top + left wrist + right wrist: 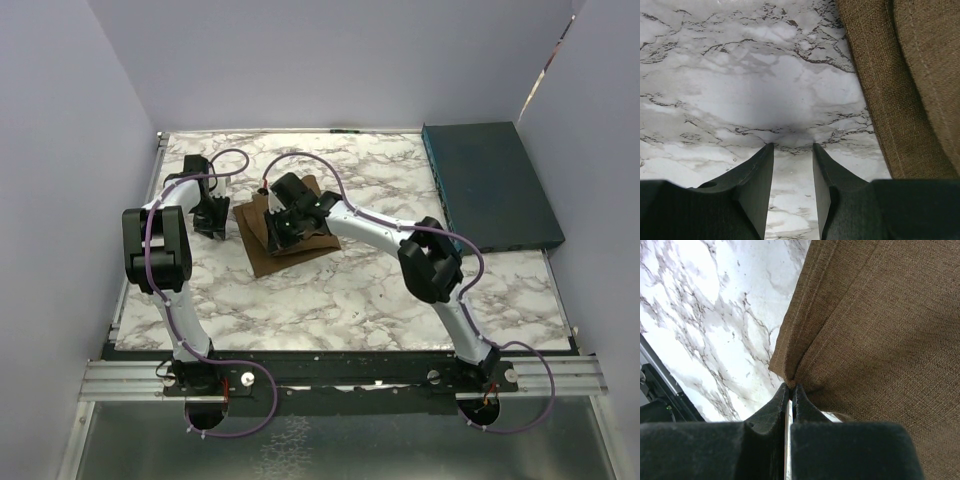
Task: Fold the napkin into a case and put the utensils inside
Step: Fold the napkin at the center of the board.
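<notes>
The brown napkin (290, 245) lies on the marble table left of centre, with one layer folded over another. My right gripper (277, 230) is down on it. In the right wrist view the right gripper (791, 386) is shut on a folded corner of the napkin (875, 330), lifting that edge off the marble. My left gripper (211, 220) hovers just left of the cloth. Seen from the left wrist, that gripper (792, 146) stands open over bare marble with nothing between its fingers, and the napkin's edge (900, 90) lies to its right. The utensils are out of view.
A dark teal flat box (490, 185) lies at the back right of the table. Pale walls close in the left, back and right sides. The marble tabletop (330, 300) spreads between the napkin and the arm bases.
</notes>
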Motion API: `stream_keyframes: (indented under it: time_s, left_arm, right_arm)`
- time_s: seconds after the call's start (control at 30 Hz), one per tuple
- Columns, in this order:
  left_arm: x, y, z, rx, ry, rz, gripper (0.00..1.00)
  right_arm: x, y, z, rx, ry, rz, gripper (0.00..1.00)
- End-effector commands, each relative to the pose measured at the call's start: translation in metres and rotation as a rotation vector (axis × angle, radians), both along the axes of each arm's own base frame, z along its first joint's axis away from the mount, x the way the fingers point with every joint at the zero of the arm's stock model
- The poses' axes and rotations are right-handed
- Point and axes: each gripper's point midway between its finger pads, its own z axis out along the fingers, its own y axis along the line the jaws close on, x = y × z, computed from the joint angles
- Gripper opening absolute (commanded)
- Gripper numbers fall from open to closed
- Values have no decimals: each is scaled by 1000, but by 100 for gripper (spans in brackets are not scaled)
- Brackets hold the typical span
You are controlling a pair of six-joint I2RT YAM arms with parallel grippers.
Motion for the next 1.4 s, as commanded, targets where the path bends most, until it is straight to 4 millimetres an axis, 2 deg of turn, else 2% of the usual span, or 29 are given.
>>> stream_keyframes:
  time_s: [0.0, 0.27, 0.53, 0.6, 0.7, 0.73, 1.0, 1.1, 1.2, 1.3, 1.37]
  left_arm:
    - [-4, -15, -39, -48, 55, -11, 39]
    - [-2, -19, -37, -55, 50, -11, 39]
    - [-3, -22, -37, -62, 54, -12, 39]
    - [-4, -24, -38, -63, 57, -13, 39]
    - [-4, -24, -38, -60, 57, -16, 39]
    - [-4, -25, -38, -59, 56, -17, 39]
    - [-3, -30, -39, -71, 61, -7, 39]
    - [-3, -32, -41, -76, 66, -4, 39]
    - [-3, -33, -42, -77, 68, -5, 39]
    - [-2, -33, -41, -78, 67, -2, 39]
    - [-1, -34, -37, -85, 59, -2, 39]
  right_arm:
    - [-12, 2, -27, -58, 23, 57, 2]
    - [-14, 12, -42, -86, 8, 85, 2]
    - [-31, 19, -46, -110, -23, 156, 3]
    - [-34, 20, -47, -113, -26, 167, 9]
    - [-37, 22, -47, -108, -26, 174, 28]
    - [-39, 23, -46, -102, -21, 177, 32]
    - [-44, 37, -30, -46, -45, 204, 35]
    - [-49, 40, -27, -30, -52, 223, 42]
    - [-52, 45, -7, 20, -77, 242, 46]
    - [-49, 48, 31, 76, -126, 238, 46]
    - [-41, 43, 57, 97, -189, 209, 43]
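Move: The napkin's near-left corner, where the pinched flap corner is headed, lies about 6 cm back and 4 cm to the left of the right hand, some 5 cm below. The napkin's far-left corner is roughly 9 cm ahead and 8 cm left of that hand. From the left hand, just above the board, that far-left corner is about 7 cm ahead and 4 cm right, and the near-left corner 9 cm back and 10 cm right. The napkin's flap corner, still pinched in the right fingers, is lowered about 4 cm onto the bottom layer, then drawn back and left towards the near-left corner; there the fingers open, letting go. The right hand eases a little farther the same way, turning slightly counter-clockwise, and starts to rise. Late on, the open left hand slips some 2 cm forward and right towards the napkin's left edge. ##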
